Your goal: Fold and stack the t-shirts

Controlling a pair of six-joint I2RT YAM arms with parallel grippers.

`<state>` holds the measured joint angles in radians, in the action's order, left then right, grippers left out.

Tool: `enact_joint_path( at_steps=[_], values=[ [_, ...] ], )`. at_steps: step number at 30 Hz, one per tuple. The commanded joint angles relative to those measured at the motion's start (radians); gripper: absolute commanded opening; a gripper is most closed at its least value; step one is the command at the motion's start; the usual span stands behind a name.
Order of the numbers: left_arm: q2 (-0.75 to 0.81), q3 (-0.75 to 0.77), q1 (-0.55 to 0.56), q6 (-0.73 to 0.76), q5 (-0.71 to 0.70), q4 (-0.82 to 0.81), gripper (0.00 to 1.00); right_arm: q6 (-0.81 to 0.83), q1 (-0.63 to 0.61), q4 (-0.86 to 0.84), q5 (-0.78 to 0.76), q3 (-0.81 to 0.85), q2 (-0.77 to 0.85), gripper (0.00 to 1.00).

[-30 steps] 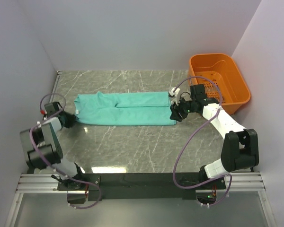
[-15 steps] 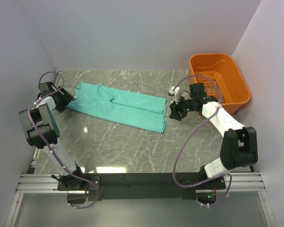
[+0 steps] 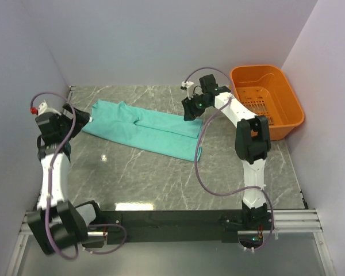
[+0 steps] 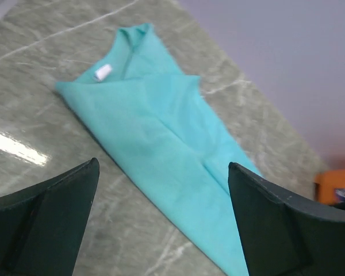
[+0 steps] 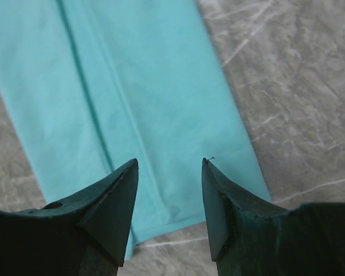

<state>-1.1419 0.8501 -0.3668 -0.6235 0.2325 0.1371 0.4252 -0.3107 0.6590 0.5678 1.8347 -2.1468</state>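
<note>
One teal t-shirt (image 3: pixel 144 129), folded into a long strip, lies slanted on the marble table from back left to middle right. In the left wrist view the t-shirt (image 4: pixel 161 144) shows its neck and white label (image 4: pixel 103 72) at the far end. My left gripper (image 3: pixel 80 119) hovers just off the shirt's left end, jaws wide open and empty (image 4: pixel 163 165). My right gripper (image 3: pixel 188 109) hangs over the shirt's right end near the back. It is open, and the hem of the t-shirt (image 5: pixel 132 86) lies below its fingers (image 5: pixel 169 162).
An orange plastic basket (image 3: pixel 267 100) stands at the back right corner, and its edge shows in the left wrist view (image 4: pixel 336 184). Grey walls close in the table on the left, back and right. Bare marble (image 3: pixel 161 178) lies in front of the shirt.
The shirt swung from level to slanted. My left gripper opened, let go of the shirt's left end and lifted back. My right arm swung from the shirt's right edge toward the back.
</note>
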Motion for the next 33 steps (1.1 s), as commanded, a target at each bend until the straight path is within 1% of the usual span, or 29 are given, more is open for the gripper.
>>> enact_joint_path(
  at_steps=[1, 2, 3, 4, 5, 8, 11, 16, 24, 33],
  values=[
    [0.129, -0.100, -0.015, -0.045, 0.078, 0.007, 0.99, -0.079, 0.015, 0.082, -0.110, 0.084, -0.057, 0.55],
    [0.184, -0.120, -0.015, -0.048, 0.097, 0.009, 1.00, -0.077, 0.016, 0.097, -0.120, 0.098, -0.071, 0.55],
    [0.206, -0.158, -0.018, -0.054, 0.122, 0.009, 0.99, -0.075, 0.018, 0.099, -0.129, 0.098, -0.090, 0.55],
    [0.240, -0.180, -0.018, -0.068, 0.178, 0.003, 0.99, -0.069, 0.022, 0.096, -0.143, 0.095, -0.096, 0.55],
    [0.255, -0.221, -0.018, -0.079, 0.204, -0.007, 0.99, -0.068, 0.027, 0.094, -0.151, 0.089, -0.105, 0.54],
    [0.287, -0.262, -0.017, -0.097, 0.260, -0.019, 0.99, -0.069, 0.033, 0.070, -0.181, 0.068, -0.110, 0.54],
    [0.304, -0.293, -0.017, -0.097, 0.286, -0.011, 0.99, -0.069, 0.042, 0.062, -0.212, 0.073, -0.123, 0.54],
    [0.332, -0.325, -0.017, -0.082, 0.284, 0.004, 0.99, -0.052, 0.053, 0.047, -0.223, 0.063, -0.130, 0.54],
    [0.338, -0.388, -0.015, -0.113, 0.321, -0.025, 0.99, -0.031, 0.062, 0.037, -0.233, 0.075, -0.133, 0.54],
    [0.337, -0.393, -0.017, -0.113, 0.335, -0.031, 0.99, -0.016, 0.070, 0.045, -0.255, 0.129, -0.166, 0.55]
  ],
)
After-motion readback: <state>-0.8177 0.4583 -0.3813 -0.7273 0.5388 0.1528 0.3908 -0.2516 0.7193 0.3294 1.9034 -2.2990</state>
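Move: The right hand, half open, points left and down, with the t-shirt strip's far right corner roughly 4 cm ahead of it, 8 cm to its right and 9 cm below. The strip's near right corner lies some 13 cm back and 6 cm right, and the orange basket 8 cm ahead and 37 cm right. From the wide-open left hand, that far right corner is about 14 cm ahead, 47 cm right and 20 cm down, the collar label 13 cm ahead and 2 cm left. The right hand sinks about 7 cm and shifts some 6 cm to the right and a little forward, turning some 10 degrees clockwise and easing to a near stop with its half-open fingers low around the t-shirt strip's far right corner, though contact can't be seen. Meanwhile the empty, wide-open left hand draws away from the collar end, about 8 cm back and as far to the right, rising slightly first and then sinking some 6 cm below its starting height as it turns a little clockwise. ##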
